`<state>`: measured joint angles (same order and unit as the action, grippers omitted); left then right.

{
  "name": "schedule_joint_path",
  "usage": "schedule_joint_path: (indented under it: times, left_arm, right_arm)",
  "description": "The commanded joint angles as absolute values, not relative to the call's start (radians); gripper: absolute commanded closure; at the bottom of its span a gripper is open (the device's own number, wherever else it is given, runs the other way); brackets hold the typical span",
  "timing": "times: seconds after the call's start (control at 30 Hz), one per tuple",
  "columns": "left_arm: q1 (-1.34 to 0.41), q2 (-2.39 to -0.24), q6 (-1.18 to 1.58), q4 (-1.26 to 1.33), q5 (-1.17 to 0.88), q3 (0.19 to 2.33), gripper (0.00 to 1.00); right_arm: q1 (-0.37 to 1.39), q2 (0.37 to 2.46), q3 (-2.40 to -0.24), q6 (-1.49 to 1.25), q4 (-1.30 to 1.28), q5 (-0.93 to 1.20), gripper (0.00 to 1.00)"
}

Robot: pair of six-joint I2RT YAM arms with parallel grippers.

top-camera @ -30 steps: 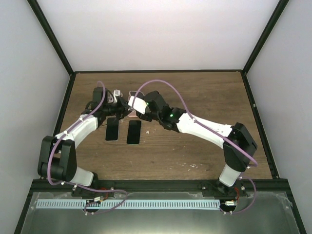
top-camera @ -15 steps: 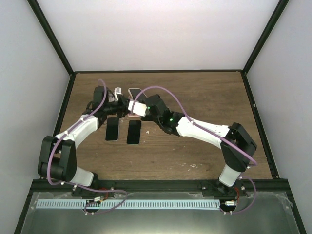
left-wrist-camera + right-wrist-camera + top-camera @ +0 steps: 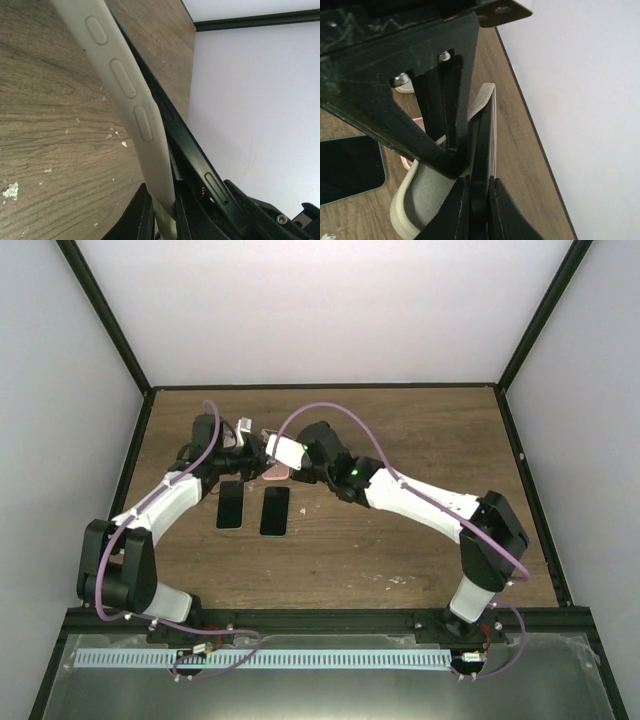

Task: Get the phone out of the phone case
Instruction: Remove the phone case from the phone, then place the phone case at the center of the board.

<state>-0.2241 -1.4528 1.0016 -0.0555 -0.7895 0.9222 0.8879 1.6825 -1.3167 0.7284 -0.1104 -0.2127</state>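
A cream phone case stands on edge above the table, its side buttons facing the left wrist camera. My left gripper is shut on the case's rim. The black phone is partly peeled out of the case along one long side. My right gripper is shut on the phone's thin black edge, with the case's cream shell curving away to the left. In the top view the left gripper and right gripper meet at the back left of the table.
Two dark phones lie flat side by side on the wooden table, one on the left and one on the right. A pink case lies just under the grippers. The black frame edge and white walls close the back.
My right gripper has closed onto the phone's edge and shifted slightly up and right, away from the left gripper. The left gripper has kept its hold on the case.
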Motion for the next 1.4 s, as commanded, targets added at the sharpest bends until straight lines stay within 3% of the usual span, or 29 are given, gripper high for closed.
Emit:
schedule_joint_path:
  times: [0.0,0.5,0.87,1.37]
  left_arm:
    - [-0.215,-1.472,0.829,-0.163,-0.727,0.932,1.0]
    - [-0.213,-1.491,0.721,-0.248,-0.605,0.931,1.0]
    - [-0.23,-1.526,0.657,-0.231,-0.6,0.949,1.0]
    - [-0.412,-1.924,0.61,-0.204,-0.517,1.282,1.0]
  right_arm:
    - [0.823,1.615,-1.457,0.623,-0.154,-0.214,0.99]
    - [0.766,1.589,-1.537,0.542,-0.165,-0.202,0.99]
    - [0.683,1.532,-1.449,0.563,-0.152,-0.196,0.99]
    - [0.585,1.366,-1.269,0.517,-0.216,-0.171,0.99]
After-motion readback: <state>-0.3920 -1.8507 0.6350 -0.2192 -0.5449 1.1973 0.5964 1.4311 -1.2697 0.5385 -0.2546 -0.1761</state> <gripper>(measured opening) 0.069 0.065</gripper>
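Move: The left hand already grips the white phone case by a long edge, its open table spot about 9 cm right, 6 ahead and 16 below. The pink case lies 6 cm ahead and 2 left, the nearest black phone 8 back and 2 left, both as far below. The right hand already pinches the half-freed phone; the white case's middle is some 3 cm ahead, 1 left and 3 below. Right hand pulls the phone from case, about 15 cm right and up; left lowers the case 10 cm. ##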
